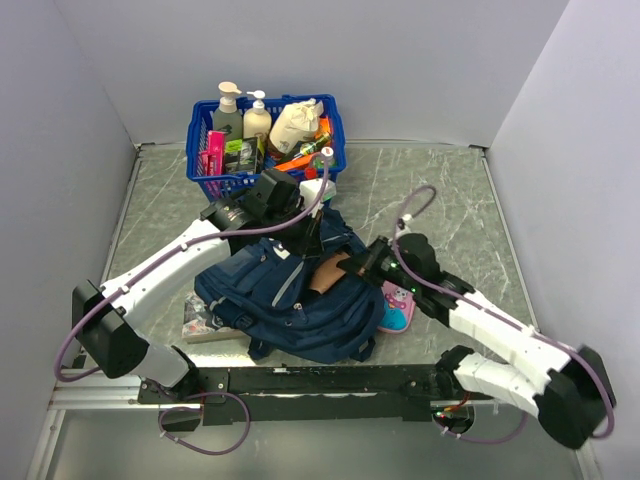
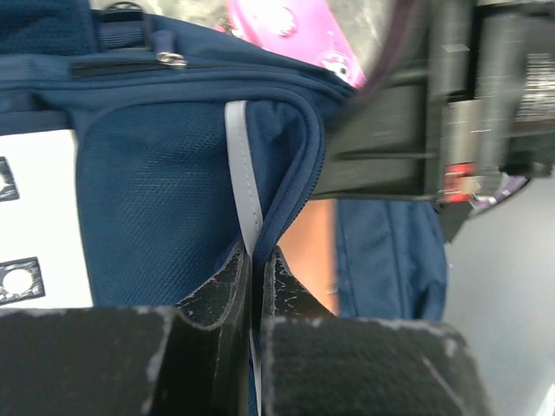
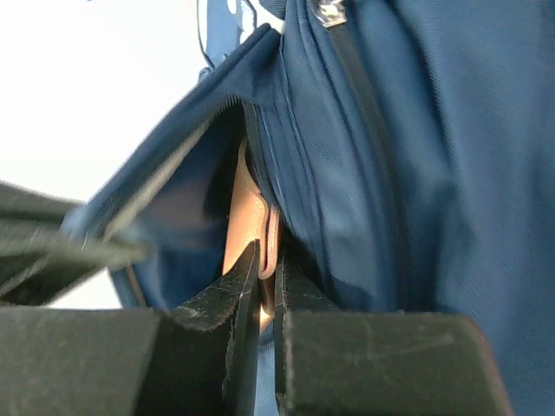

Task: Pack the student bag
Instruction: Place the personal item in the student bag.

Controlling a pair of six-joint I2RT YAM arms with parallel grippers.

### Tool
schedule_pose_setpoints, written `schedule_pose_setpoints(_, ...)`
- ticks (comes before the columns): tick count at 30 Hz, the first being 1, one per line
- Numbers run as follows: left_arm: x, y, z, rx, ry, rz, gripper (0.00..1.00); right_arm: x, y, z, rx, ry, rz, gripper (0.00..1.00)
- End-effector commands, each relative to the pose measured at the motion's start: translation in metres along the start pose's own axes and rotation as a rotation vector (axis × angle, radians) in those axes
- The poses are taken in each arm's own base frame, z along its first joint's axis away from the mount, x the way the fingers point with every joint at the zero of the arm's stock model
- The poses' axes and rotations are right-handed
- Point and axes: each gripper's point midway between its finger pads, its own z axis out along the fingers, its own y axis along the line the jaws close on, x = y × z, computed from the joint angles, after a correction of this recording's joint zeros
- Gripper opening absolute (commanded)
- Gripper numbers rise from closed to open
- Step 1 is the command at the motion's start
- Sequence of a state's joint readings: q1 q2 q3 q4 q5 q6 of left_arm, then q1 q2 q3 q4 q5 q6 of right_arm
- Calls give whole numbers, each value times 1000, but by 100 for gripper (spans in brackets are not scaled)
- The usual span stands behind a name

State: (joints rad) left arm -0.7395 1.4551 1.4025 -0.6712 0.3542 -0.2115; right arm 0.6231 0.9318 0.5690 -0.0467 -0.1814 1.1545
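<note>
The student bag (image 1: 285, 300), a navy backpack, lies in the middle of the table with its main opening facing up and to the right. My left gripper (image 1: 311, 232) is at the far rim of that opening. In the left wrist view it (image 2: 257, 253) is shut on the bag's piped edge next to a pale stripe (image 2: 241, 165). My right gripper (image 1: 352, 265) reaches into the opening from the right. A flat tan leather case (image 1: 325, 272) sits partly inside the bag. The right gripper (image 3: 269, 253) is shut on the rounded edge of the case (image 3: 247, 217).
A blue mesh basket (image 1: 200, 125) holding bottles and packets stands at the back, just beyond the left arm. A pink item (image 1: 398, 308) lies against the bag's right side. A flat packet (image 1: 205, 322) pokes out from under the bag's left edge.
</note>
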Motion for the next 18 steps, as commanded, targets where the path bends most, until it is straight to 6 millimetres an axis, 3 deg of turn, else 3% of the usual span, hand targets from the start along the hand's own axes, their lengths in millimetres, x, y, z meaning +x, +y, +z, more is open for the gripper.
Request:
schedule_pose_setpoints(1, -66, -39, -27, 148, -232, 125, 1, -4, 33, 19, -75, -8, -69, 8)
schedule_pose_setpoints(3, -65, -44, -27, 169, -226, 135, 1, -13, 51, 22, -120, -40, -98, 8)
schedule_pose_setpoints(7, -65, -45, -28, 170, -225, 141, 1, -7, 63, 37, -147, -24, -145, 16)
schedule_pose_setpoints(8, -66, -45, -29, 168, -229, 145, 1, -4, 64, 39, -145, -13, -156, 23)
schedule_pose_setpoints(9, -64, -44, -28, 162, -226, 146, 1, -1, 68, 40, -147, 7, -165, 44)
schedule_pose_setpoints(11, -63, -42, -27, 155, -223, 145, 1, 6, 70, 40, -138, 33, -206, 71)
schedule_pose_setpoints(14, -60, -36, -25, 129, -223, 152, 3, 12, 67, 30, -109, 64, -291, 100)
schedule_pose_setpoints(18, -56, -30, -23, 103, -216, 159, 7, 16, 68, 4, -145, 47, -435, 100)
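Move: The right gripper holds the personal item, the brown wallet. The bag's open pocket, where the wallet goes, lies about 5 cm to that gripper's left, 2 cm back and 4 cm lower. The flap edge pinched by the left gripper is some 8 cm left, 2 cm ahead and 3 cm higher; the pink pencil case is roughly 13 cm right, 8 cm back and 16 cm below. From the left gripper, the pocket is about 5 cm back, 3 cm right and 4 cm down. Slide the right gripper about 4 cm to the left and a little forward, carrying the wallet further into the pocket under the raised flap, then open its fingers wide to let go, rolling the wrist roughly 10 degrees so its left side dips. Keep the left gripper pinched on the flap edge, nearly in place, holding the mouth open. ##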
